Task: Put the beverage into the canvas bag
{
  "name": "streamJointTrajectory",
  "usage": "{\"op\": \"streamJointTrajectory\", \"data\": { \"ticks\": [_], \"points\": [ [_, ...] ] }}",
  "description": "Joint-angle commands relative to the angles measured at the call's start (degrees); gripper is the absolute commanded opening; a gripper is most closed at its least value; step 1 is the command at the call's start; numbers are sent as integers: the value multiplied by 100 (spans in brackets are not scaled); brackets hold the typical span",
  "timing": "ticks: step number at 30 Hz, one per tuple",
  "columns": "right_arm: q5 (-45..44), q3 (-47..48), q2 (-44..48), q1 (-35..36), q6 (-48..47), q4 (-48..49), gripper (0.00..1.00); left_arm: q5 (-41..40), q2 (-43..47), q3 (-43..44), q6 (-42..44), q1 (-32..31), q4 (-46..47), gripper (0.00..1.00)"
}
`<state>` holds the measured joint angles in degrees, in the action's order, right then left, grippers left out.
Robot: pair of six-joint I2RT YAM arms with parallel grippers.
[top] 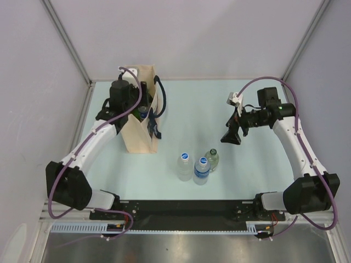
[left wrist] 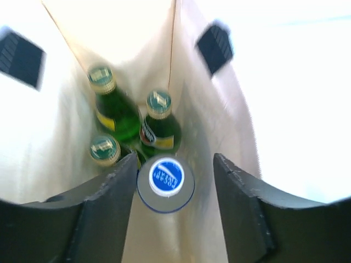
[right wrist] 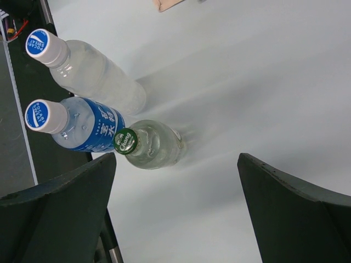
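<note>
The beige canvas bag (top: pixel 140 138) stands upright at the left of the table, and my left gripper (top: pixel 128 99) hangs over its mouth. In the left wrist view I look down inside the bag (left wrist: pixel 164 66). A blue-capped clear bottle (left wrist: pixel 165 183) sits below my left gripper (left wrist: pixel 175 164), close against the left finger, with a wide gap to the right finger. The gripper is open. Three green bottles (left wrist: pixel 159 126) stand deeper in the bag. My right gripper (top: pixel 232 135) (right wrist: pixel 176 159) is open over bare table.
Three bottles stand together at the table's front centre: a clear one (top: pixel 185 166) (right wrist: pixel 93 68), a blue-labelled one (top: pixel 202 170) (right wrist: pixel 82 129) and a small green-capped one (top: pixel 212 159) (right wrist: pixel 151 143). Navy handles (top: pixel 160 97) hang over the bag's right side.
</note>
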<state>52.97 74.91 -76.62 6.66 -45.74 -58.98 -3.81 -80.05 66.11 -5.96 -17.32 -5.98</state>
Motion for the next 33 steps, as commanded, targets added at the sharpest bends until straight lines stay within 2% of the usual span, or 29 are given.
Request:
{"op": "streamJointTrajectory", "data": {
  "ticks": [1,7,13,15,20,24,25,27,33],
  "points": [
    [126,313,86,64,-76,-105,100,100,428,552,42,27,-140,66],
    [205,506,103,160,-146,-245,100,328,745,1193,-194,27,-799,80],
    [372,840,51,310,-409,-544,100,1741,1210,1449,-836,-191,-1502,83],
    [433,849,51,424,-680,-737,100,1822,1360,1344,-837,-403,-1783,83],
    [740,718,121,644,-1287,-1184,100,2078,1886,844,-548,-1255,-2266,85],
    [1039,604,130,846,-2043,-1668,100,2323,2344,211,-214,-1826,-2294,97],
    [1109,577,138,890,-2628,-1826,100,2385,2432,-51,-161,-1906,-2242,100],
    [1251,455,139,960,-2992,-2161,100,2648,2642,-325,-47,-2046,-2145,100],
    [1277,270,218,1189,-3258,-2206,100,3087,2907,-1336,243,-2257,-1460,100]
  ]
}}
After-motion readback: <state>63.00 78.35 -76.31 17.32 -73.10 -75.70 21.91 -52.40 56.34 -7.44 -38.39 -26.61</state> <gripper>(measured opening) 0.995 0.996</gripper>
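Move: Above the bottle just set down in the canvas bag, which stands some 11 cm below with the bag around it, the left hand is bound for the unlabelled clear bottle, about 26 cm back and 18 cm to its right, middle 11 cm lower. The labelled bottle stands 8 cm to the right of the clear one and 2 cm farther back. The right hand has the green-capped glass bottle about 7 cm back, 8 cm left and 12 cm below; the labelled bottle lies some 14 cm back and 12 cm left. Rising about 13 cm out of the bag with fingers already apart, the left hand then sweeps back some 24 cm and right about 11, dropping again on the way, turning clockwise about 45 degrees and opening wide towards the clear bottle. The right hand, kept wide open, draws back and left towards the glass bottle, lifting slightly and turning counter-clockwise; neither ends up holding anything. ##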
